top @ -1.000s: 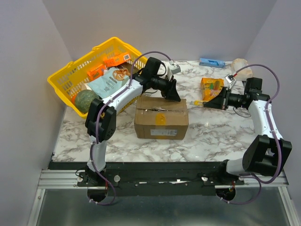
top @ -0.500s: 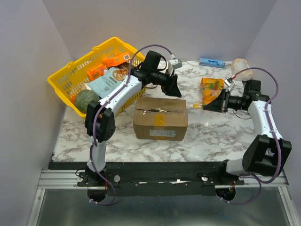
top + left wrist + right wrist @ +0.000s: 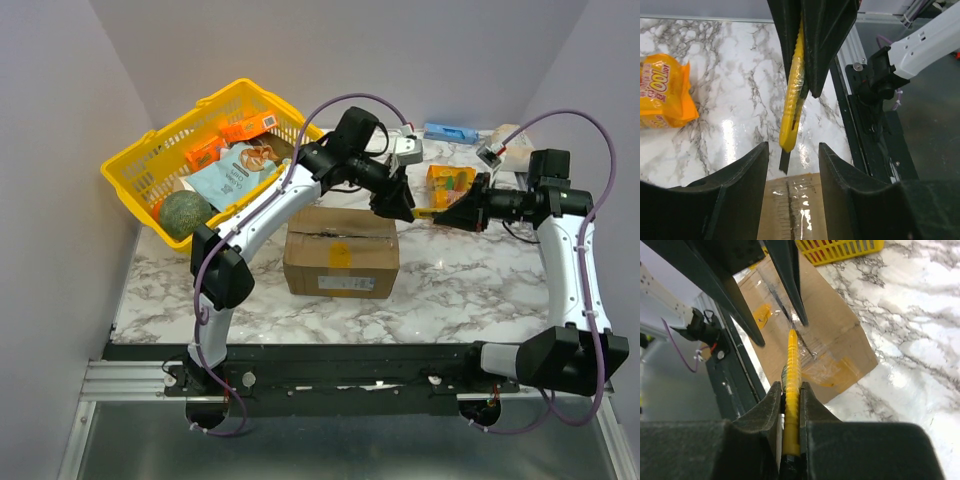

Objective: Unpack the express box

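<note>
The express box (image 3: 340,250) is a brown carton in the middle of the table, flaps down, with a dark line along its taped top seam (image 3: 789,207). My right gripper (image 3: 452,214) is shut on a yellow utility knife (image 3: 792,365) that points left, its short blade out toward the box's right end. My left gripper (image 3: 403,207) has reached across to it and stands open. The knife's tip (image 3: 790,142) hangs between the left fingers (image 3: 747,172), which are not touching it. In the right wrist view the left gripper's two dark fingers (image 3: 787,275) frame the blade above the box (image 3: 830,325).
A yellow plastic basket (image 3: 135,160) with snack packs and a green round fruit (image 3: 182,213) stands tilted at the back left. An orange snack bag (image 3: 450,182) lies behind the grippers. A blue item (image 3: 450,132) and a pale bag (image 3: 512,135) sit at the back wall.
My left arm swung right from the box's far edge to the knife tip, its jaws slightly wider. The right arm rose and shifted, still holding the knife.
</note>
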`<state>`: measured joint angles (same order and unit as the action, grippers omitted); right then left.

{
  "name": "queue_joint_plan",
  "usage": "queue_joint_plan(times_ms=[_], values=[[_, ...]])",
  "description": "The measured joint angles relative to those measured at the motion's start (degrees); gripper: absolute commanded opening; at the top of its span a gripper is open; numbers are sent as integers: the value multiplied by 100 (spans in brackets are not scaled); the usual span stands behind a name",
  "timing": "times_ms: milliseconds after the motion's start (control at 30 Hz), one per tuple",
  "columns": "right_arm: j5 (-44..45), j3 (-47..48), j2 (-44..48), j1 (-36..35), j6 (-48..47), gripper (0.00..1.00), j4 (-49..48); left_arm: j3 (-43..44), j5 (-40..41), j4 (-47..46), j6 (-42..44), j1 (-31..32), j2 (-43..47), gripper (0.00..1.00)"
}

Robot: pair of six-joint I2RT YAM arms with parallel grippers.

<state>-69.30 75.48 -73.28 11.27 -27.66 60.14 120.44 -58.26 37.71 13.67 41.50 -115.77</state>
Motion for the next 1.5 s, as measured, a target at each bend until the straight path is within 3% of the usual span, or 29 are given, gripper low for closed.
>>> queue_joint_plan(times_ms=[133,300,400,667,833,867,900,1200,1267,1300,1333,1500], values=[[157,52,81,-256,-160,1,-2,-20,-35,125,90,94,-2,47],[319,70,136,-522,-247,1,-7,-28,-33,79,79,101,-2,30],[450,98,179,-634,-271,1,-48,-42,-68,46,-17,96,-2,29],[579,186,234,-717,-275,0,-50,-48,-83,0,-83,101,-2,38],[662,236,247,-824,-223,1,-92,-48,-164,15,-105,101,-7,19],[713,249,245,-835,-210,1,-116,-44,-208,28,-116,101,-13,6],[748,275,245,-852,-192,1,-118,-31,-225,35,-120,101,-20,0],[798,518,195,-881,433,1,-361,42,-549,-293,-391,-15,-50,0],[769,660,92,-883,616,9,-374,-87,-654,-627,-647,-72,-4,0],[732,728,39,-890,702,28,-372,-151,-708,-761,-769,-98,22,0],[693,807,-22,-898,802,35,-376,-243,-741,-935,-918,-133,72,0],[555,1322,-184,-929,1036,62,-374,-1093,-839,-1816,-1698,-229,507,0]])
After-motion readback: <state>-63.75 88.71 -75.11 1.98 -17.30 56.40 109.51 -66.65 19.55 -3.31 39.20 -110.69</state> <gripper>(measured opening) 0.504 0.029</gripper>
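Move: My right hand holds the yellow utility knife near its butt. The knife's middle is about 4 cm left and 1 cm ahead of that hand, and my left fingers wait 8 cm left and 2 cm ahead. From my empty left hand the knife's middle lies 4 cm right and 1 cm back, level. The cardboard box is 13 cm left, 6 cm back and 16 cm below; the orange bag is 18 cm right, 14 cm ahead and 25 cm down. With my right hand I feed the knife about 2.5 cm leftward between my half-open left fingers, while my left hand eases back 1.5 cm and then shuts, pinching the front end. Both hands rise, my left wrist tilting some 10 degrees; my right fingers then open off the butt as that hand lifts on, about 6 cm up in all. ##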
